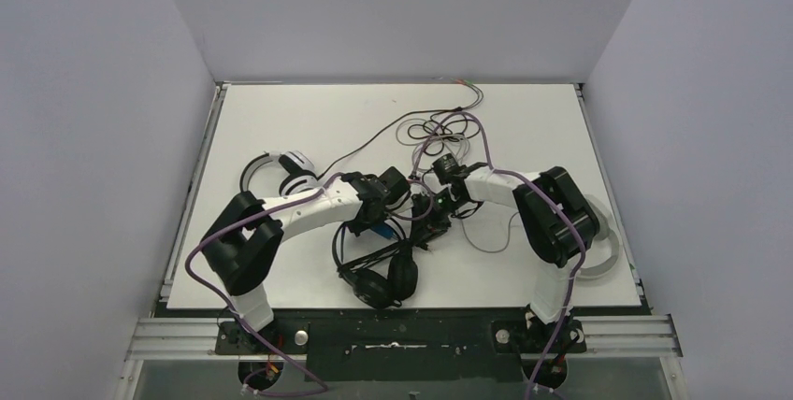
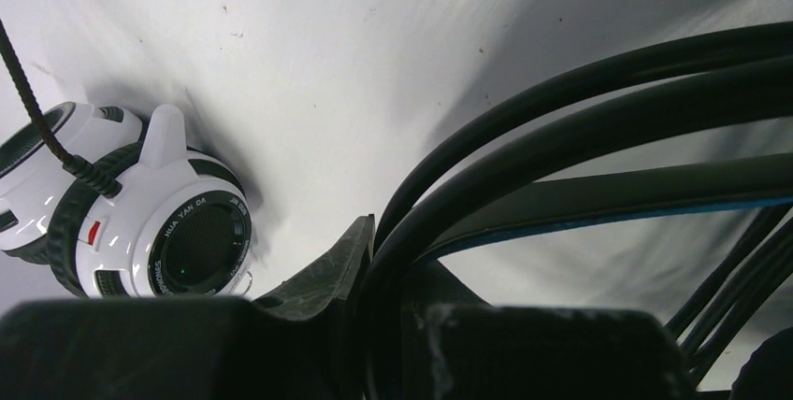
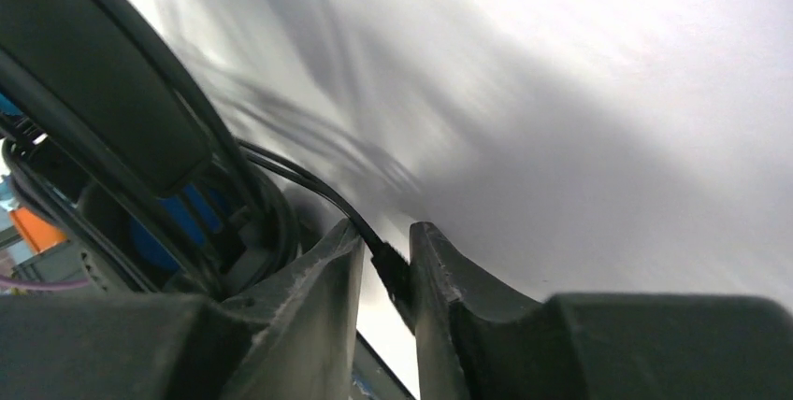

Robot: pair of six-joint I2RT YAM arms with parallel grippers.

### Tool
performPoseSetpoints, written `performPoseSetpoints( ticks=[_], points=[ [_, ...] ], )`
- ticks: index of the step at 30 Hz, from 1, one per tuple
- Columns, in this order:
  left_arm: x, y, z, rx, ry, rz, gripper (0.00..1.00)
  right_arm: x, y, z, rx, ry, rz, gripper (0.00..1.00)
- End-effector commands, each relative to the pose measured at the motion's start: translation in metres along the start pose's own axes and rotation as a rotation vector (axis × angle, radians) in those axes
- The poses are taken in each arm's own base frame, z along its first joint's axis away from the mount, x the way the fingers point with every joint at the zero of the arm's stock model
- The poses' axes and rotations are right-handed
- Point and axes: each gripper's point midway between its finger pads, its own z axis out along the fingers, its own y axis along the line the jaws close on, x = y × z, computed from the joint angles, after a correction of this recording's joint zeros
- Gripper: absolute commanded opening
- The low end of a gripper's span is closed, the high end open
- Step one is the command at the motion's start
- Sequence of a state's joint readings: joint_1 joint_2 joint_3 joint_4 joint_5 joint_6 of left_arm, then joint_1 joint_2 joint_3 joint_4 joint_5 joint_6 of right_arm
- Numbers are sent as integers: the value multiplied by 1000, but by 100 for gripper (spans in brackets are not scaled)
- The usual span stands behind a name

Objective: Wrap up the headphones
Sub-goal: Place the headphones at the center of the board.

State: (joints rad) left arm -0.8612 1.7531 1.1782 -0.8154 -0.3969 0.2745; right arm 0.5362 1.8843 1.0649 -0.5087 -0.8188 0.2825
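The black headphones (image 1: 379,278) lie near the table's front middle, ear cups toward me. Their blue-lined headband (image 2: 608,196) rises between both grippers. My left gripper (image 1: 374,221) (image 2: 393,260) is shut on the black frame tubes of the headband. My right gripper (image 1: 423,230) (image 3: 386,236) stands just to the right of it. Its jaws are slightly apart, and the cable's plug end (image 3: 393,269) lies loose between them, leaning on the right finger. The headband (image 3: 103,92) fills the left of the right wrist view.
White headphones with black cup centres (image 1: 285,168) (image 2: 150,218) lie at the back left. A pale grey headset (image 1: 603,246) sits at the right edge, partly behind my right arm. Tangled cables (image 1: 439,129) lie at the back middle. The table edge (image 1: 402,307) runs just in front of the black ear cups.
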Motion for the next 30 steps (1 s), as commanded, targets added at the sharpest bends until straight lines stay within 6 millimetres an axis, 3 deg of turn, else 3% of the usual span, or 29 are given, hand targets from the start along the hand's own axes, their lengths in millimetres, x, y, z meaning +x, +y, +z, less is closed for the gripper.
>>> performPoseSetpoints(
  ticks=[1, 10, 20, 26, 30],
  points=[
    [19, 11, 0, -64, 96, 48, 3, -18, -13, -6, 71, -78, 8, 29],
    [20, 6, 7, -41, 119, 40, 9, -18, -17, -14, 118, -94, 9, 41],
    [18, 13, 3, -61, 105, 8, 25, -20, -34, -56, 224, -169, 46, 48],
    [17, 18, -6, -73, 79, -16, 38, -25, -39, -80, 267, -223, 54, 50],
    [13, 19, -15, -64, 43, -33, 56, -23, -38, -84, 279, -222, 45, 51]
  ],
)
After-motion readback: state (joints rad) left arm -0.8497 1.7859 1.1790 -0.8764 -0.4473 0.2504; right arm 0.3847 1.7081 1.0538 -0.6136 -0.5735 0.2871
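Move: The left gripper still grips the headband of the black headphones, whose middle lies about 7 cm back, 4 cm to its right and some 2 cm lower, just over the board. The white headphones lie roughly 13 cm ahead and 15 cm to its left. The right gripper has the black cable's end between its already parting fingertips; the black headphones' middle is some 9 cm to its left and 4 cm back, with the grey cable about 15 cm to its right and 1 cm ahead. Lower the left gripper about 1 cm to set the black headphones on the board, then open it wide around the headband while easing some 2 cm left. Meanwhile open the right fingers further to free the cable end, then draw that gripper about 8 cm away to the right and forward, rising slightly late on and turning clockwise. ##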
